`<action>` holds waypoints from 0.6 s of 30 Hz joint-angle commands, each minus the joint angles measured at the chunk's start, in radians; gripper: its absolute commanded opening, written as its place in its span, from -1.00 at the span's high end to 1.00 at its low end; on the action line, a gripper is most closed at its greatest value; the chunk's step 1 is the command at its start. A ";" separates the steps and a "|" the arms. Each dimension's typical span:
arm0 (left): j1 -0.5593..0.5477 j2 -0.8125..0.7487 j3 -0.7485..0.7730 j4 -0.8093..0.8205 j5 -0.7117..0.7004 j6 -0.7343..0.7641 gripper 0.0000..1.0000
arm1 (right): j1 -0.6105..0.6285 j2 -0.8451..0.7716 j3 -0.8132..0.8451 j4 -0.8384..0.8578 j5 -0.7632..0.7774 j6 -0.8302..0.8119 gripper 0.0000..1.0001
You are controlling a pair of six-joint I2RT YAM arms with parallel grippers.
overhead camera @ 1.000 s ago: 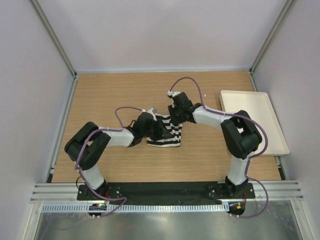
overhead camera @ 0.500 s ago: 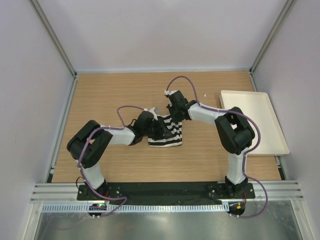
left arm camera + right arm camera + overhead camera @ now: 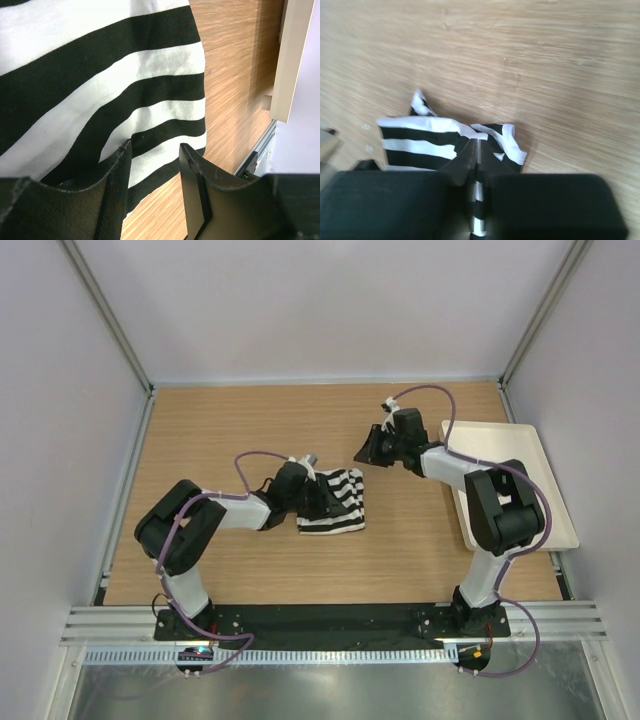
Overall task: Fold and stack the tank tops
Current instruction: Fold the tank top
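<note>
The black and white striped tank top (image 3: pixel 340 502) lies folded into a small rectangle near the middle of the table. My left gripper (image 3: pixel 320 502) rests low over its left part, jaws open; in the left wrist view (image 3: pixel 152 150) the striped cloth shows between the fingers and bare wood lies to the right beyond its edge. My right gripper (image 3: pixel 364 456) hangs up and to the right of the tank top, apart from it, shut with nothing held. In the right wrist view (image 3: pixel 477 142) the tank top (image 3: pixel 420 140) lies below the shut jaws, white trim at its corner.
A plain white tray (image 3: pixel 520 455) sits at the table's right edge, close to the right arm; its rim (image 3: pixel 295 50) shows in the left wrist view. Grey walls and metal posts (image 3: pixel 110 320) enclose the wooden table (image 3: pixel 220 430).
My right gripper shut and pulled away to the right from the tank top's upper right corner. The left gripper stayed on the cloth.
</note>
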 commanded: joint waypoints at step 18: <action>-0.002 0.030 -0.019 -0.036 -0.003 0.027 0.10 | -0.051 -0.101 -0.333 0.492 -0.391 0.549 -1.00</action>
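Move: The folded tank top's middle lies some 7 cm back and 5 cm left of the right gripper, about 6 cm lower; its far right corner is only about 2 cm back, level sideways. The left gripper's fingertips are roughly 11 cm back and 3 cm left of the right gripper, 4 cm lower. The empty white tray's middle is about 31 cm right and 4 cm back. From the left gripper, the tank top's middle is about 2 cm ahead, 2 cm left and just below. Open the shut right fingers fully and draw the gripper back about 6 cm, after a small swing right, easing some 2 cm left overall at nearly the same height, over the tank top's right side. Meanwhile turn the wrist some 30 degrees so the fingers point more to the left. Keep the left gripper still, half open, its fingertips resting on the cloth. ##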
